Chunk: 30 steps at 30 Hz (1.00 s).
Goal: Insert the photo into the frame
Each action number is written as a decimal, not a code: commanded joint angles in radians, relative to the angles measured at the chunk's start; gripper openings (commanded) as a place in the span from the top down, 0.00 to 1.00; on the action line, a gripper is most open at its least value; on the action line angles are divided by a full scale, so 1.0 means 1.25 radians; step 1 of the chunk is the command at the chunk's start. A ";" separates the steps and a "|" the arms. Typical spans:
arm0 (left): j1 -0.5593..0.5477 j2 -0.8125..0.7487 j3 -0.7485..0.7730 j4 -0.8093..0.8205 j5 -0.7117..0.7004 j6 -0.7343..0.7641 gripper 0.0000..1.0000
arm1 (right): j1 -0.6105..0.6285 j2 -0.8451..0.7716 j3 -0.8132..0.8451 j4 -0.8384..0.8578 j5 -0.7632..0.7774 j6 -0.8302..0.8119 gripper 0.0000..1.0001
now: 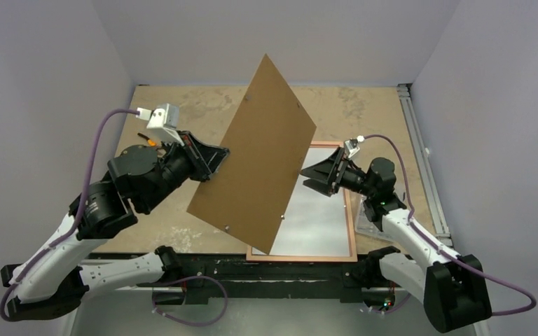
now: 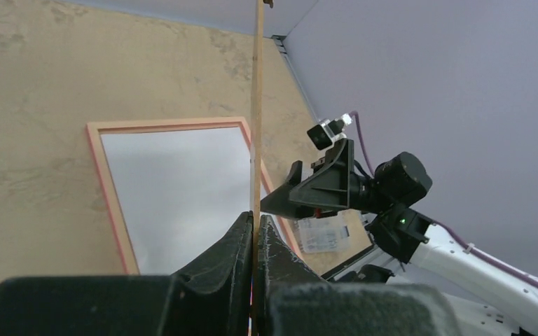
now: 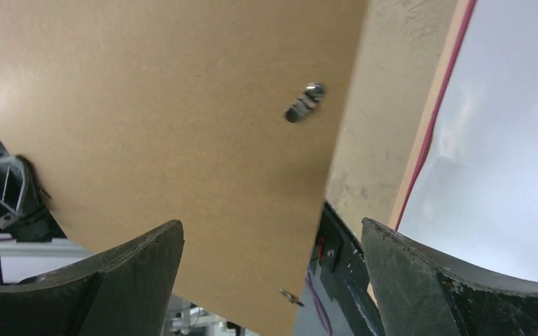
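The brown backing board hangs tilted in the air over the table's middle. My left gripper is shut on its left edge. The left wrist view shows the board edge-on, clamped in the left gripper. The frame lies flat on the table beneath and to the right, a pale glossy surface filling it. The photo's picture side shows nowhere. My right gripper hovers open by the board's right edge, over the frame. From the right wrist, the board and frame border lie beyond the open right gripper.
A small clear packet with a label lies right of the frame, under the right arm. A metal rail runs along the table's right edge. Grey walls close in three sides. Small metal clips sit on the board.
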 commanded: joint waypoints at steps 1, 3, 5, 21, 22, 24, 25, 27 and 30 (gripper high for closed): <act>0.003 -0.018 -0.040 0.248 0.035 -0.112 1.00 | 0.036 0.000 -0.030 0.212 0.008 0.052 0.02; 0.003 -0.025 -0.061 0.280 0.029 -0.130 1.00 | 0.042 0.024 -0.049 0.264 0.015 0.074 0.03; 0.004 -0.031 -0.075 0.292 0.017 -0.143 1.00 | 0.042 0.045 -0.069 0.351 0.012 0.115 0.04; 0.005 -0.118 -0.208 0.256 -0.093 -0.228 1.00 | 0.043 0.116 -0.035 0.795 -0.016 0.381 0.38; 0.005 -0.123 -0.214 0.246 -0.102 -0.228 1.00 | 0.043 0.105 -0.028 0.776 -0.018 0.377 0.45; 0.005 -0.133 -0.221 0.218 -0.119 -0.237 1.00 | 0.042 0.078 -0.016 0.711 -0.022 0.351 0.60; 0.005 -0.138 -0.227 0.204 -0.125 -0.244 1.00 | 0.043 0.063 -0.009 0.672 -0.024 0.335 0.66; 0.005 -0.147 -0.243 0.195 -0.132 -0.257 1.00 | 0.043 0.036 0.005 0.605 -0.026 0.300 0.75; 0.005 -0.163 -0.268 0.180 -0.140 -0.278 1.00 | 0.043 0.008 0.025 0.524 -0.022 0.269 0.85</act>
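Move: The backing board hangs steeply from my left hand. The middle of its free right edge is about 5 cm left of my open right hand, 3 cm back and 7 cm below; from my left hand it is 18 cm right, 2 cm ahead and 25 cm below. The frame with the photo sheet lies 20 cm under my right hand, 2 cm left and 1 cm back; the clear box is 21 cm right, 4 cm back and 20 cm down. I keep my left pinch on the board and roll that hand a little over 20 degrees, its right side rising, so the free edge swings up; the hand shifts about 2.5 cm right, then some 4 cm back left. My right hand edges left and slightly back, then climbs about 9 cm, tipping its fingers upward and closing from wide to nearly shut around the board's right edge. ##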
